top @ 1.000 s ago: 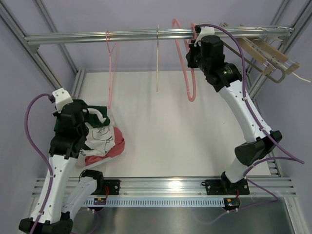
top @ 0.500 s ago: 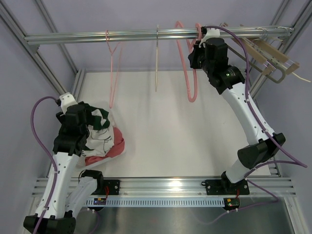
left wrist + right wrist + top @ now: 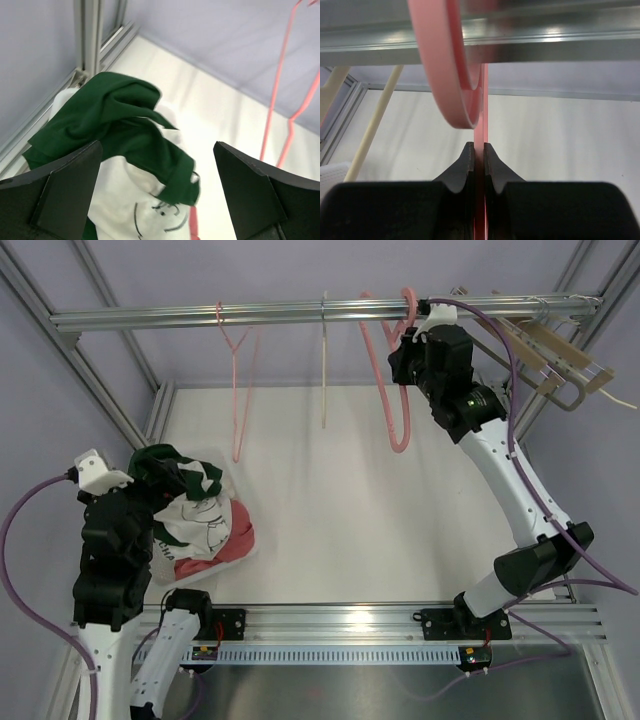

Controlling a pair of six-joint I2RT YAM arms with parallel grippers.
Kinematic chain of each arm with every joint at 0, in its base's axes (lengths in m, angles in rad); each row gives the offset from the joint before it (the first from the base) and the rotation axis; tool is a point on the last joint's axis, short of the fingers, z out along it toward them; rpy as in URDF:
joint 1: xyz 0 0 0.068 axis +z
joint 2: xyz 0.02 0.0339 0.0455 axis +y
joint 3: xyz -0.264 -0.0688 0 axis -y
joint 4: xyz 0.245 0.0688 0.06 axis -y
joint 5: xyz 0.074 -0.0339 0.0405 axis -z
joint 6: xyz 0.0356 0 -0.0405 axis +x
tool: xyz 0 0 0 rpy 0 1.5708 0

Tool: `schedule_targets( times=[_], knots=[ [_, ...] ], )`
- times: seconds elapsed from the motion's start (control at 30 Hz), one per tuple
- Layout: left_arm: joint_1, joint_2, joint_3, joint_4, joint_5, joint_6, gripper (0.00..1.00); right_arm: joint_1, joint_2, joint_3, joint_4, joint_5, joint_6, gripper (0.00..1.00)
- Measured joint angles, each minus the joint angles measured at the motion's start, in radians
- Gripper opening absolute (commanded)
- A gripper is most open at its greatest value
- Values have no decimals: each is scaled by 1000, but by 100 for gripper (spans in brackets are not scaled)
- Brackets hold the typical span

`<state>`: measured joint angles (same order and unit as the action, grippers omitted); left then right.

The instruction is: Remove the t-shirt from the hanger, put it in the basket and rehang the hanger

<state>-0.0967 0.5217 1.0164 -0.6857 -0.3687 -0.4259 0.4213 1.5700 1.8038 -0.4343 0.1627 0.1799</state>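
A green t-shirt (image 3: pixel 115 117) lies crumpled on top of a white t-shirt (image 3: pixel 125 200) and a red one in a pile (image 3: pixel 195 515) at the table's left. My left gripper (image 3: pixel 157 200) is open and empty, just above and short of the pile; in the top view it (image 3: pixel 140 502) sits at the pile's left edge. My right gripper (image 3: pixel 479 152) is shut on the stem of a bare pink hanger (image 3: pixel 390 390), up at the rail (image 3: pixel 300 312). The hanger's hook (image 3: pixel 442 75) curves over the rail. No shirt is on this hanger.
A thin pink wire hanger (image 3: pixel 236 380) and a cream hanger (image 3: pixel 323 365) hang from the rail. Wooden hangers (image 3: pixel 545 350) sit at its right end. Aluminium frame posts (image 3: pixel 92 35) stand close to the pile on the left.
My left arm has drawn back to the left and toward the near edge, off the shirt pile. My right gripper has shifted slightly right along the rail with the pink hanger.
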Motion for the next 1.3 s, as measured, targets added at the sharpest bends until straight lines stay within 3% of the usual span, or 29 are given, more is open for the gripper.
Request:
schedule_targets(
  times=[0.2, 0.53, 0.87, 1.13, 1.3],
  knots=[
    [0, -79, 33, -4, 57, -1, 99, -1, -41, -33, 5, 0, 13, 11],
    [0, -102, 81, -37, 236, -1, 99, -1, -122, -112, -34, -1, 51, 42],
    [0, -117, 187, -23, 505, -4, 99, -1, -439, -367, -26, -19, 127, 99],
    [0, -150, 185, -23, 640, 8, 99, -1, -778, -568, -26, -6, 205, 99],
    [-2, -188, 140, -19, 755, 26, 99, -1, -1089, -706, -39, 5, 279, 100]
  ],
)
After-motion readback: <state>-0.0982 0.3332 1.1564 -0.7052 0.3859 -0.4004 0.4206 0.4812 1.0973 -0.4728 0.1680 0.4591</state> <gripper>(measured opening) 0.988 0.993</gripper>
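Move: My right fingers still grip the pink hanger near its neck, its middle some 9 cm below and 2 cm left. The rail crosses about 6 cm ahead and 8 cm up. On it, the cream hanger's middle hangs roughly 16 cm left, 6 cm ahead and 4 cm lower. Below my open left hand, the green t-shirt lies about 11 cm ahead, 2 cm left and 17 cm down; the red shirt about 10 cm right, 1 cm ahead and 24 cm down. I ease my right hand back a centimetre or two, open the fingers wide to let go of the pink hanger on the rail, then pull away faster, some 25 cm back and 10 cm right, rolling my hand's left side up and tipping its fingers upward. My empty left hand, still open, swings right, back and up away from the green t-shirt, turning about 45 degrees clockwise. ##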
